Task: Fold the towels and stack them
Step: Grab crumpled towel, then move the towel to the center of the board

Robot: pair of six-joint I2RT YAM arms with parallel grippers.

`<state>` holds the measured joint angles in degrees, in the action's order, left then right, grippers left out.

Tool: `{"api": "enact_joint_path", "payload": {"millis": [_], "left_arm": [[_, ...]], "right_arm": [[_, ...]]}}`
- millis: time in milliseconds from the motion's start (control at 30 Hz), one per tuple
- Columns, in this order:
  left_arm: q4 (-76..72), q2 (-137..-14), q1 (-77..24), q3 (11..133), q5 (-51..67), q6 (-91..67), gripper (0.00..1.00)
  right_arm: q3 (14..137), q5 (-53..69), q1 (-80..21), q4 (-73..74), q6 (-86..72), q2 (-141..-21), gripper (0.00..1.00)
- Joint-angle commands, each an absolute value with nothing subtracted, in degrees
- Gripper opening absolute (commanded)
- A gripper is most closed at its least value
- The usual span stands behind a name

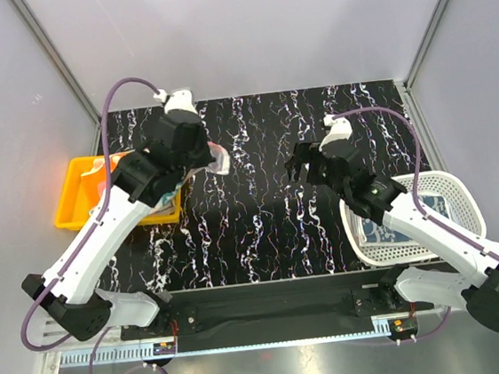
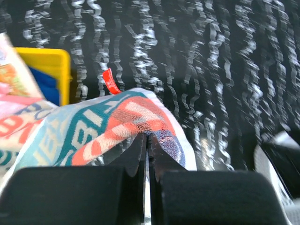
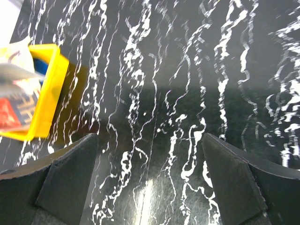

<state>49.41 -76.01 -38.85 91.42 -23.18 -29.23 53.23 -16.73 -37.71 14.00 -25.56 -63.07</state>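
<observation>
My left gripper [image 1: 203, 154] is shut on a fold of a cartoon-printed orange, teal and white towel [image 1: 221, 160], held just right of the yellow tray. In the left wrist view the jaws [image 2: 148, 137] pinch the cloth [image 2: 117, 122], which drapes left toward the tray; a red tag [image 2: 110, 82] sticks up from it. A royal blue towel [image 2: 44, 82] lies in the tray. More printed cloth [image 3: 16, 108] hangs over the tray in the right wrist view. My right gripper [image 1: 299, 166] hovers open over the bare table centre, nothing between its fingers [image 3: 149, 137].
The yellow tray [image 1: 70, 195] sits at the table's left edge. A white mesh basket [image 1: 453, 185] stands at the right under my right arm, with blue-printed cloth [image 1: 432, 209] inside. The tabletop [image 1: 261, 212] is black with white marbling.
</observation>
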Motion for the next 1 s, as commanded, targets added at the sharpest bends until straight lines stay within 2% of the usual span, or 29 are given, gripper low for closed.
{"api": "enact_joint_path", "payload": {"millis": [0,100,200,467,600,800,900,967], "left_arm": [[48.34,-75.41,-45.07,95.8,-26.19,-30.15,0.0],[47.29,-76.64,-54.02,98.17,-28.91,-30.15,0.0],[46.5,-78.04,-58.78,101.42,-29.79,-30.59,0.0],[45.27,-82.35,-60.21,104.51,-29.9,-29.71,0.0],[40.35,-83.23,-59.59,96.27,-22.6,-30.23,0.0],[27.17,-77.53,-60.12,74.29,-6.53,-30.15,0.0],[22.33,-73.92,-61.08,66.64,1.3,-29.01,0.0],[19.87,-73.56,-61.96,62.69,5.09,-29.44,0.0]], "right_arm": [[57.04,-23.63,-37.71,16.34,-25.84,-60.83,1.0],[56.87,-25.75,-37.79,16.52,-25.84,-59.15,1.0],[57.13,-26.28,-37.71,16.96,-25.66,-58.1,1.0],[56.95,-24.87,-37.71,16.78,-25.75,-57.13,1.0],[56.43,-29.87,-37.79,19.42,-25.75,-57.22,1.0],[54.67,-38.31,-37.18,22.32,-25.23,-56.08,1.0],[54.84,-37.63,-34.47,22.33,-23.65,-56.95,1.0],[55.54,-33.07,-32.62,22.32,-23.29,-57.91,1.0]]}}
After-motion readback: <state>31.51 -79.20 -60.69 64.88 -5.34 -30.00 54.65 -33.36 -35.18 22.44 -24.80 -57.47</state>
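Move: The left hand holds the crumpled towel high. The patch of bare table where the towel is going lies about 16 cm back, 18 cm right and 30 cm below. The yellow tub's middle is roughly 29 cm left and 4 cm ahead of this hand, the white basket's about 50 cm right and 13 cm back. From the right hand, that patch is some 16 cm back, 5 cm left and 21 cm below. Still pinching the towel in shut fingers, the left hand swings right and back from the tub towards the front-middle table, first rising 6 cm, then dropping quickly by over 20 cm while drawing farther back. It turns some 35 degrees clockwise and tips down. The open, empty right hand lifts slightly, then shifts about 8 cm right, away from the patch, turning clockwise. ##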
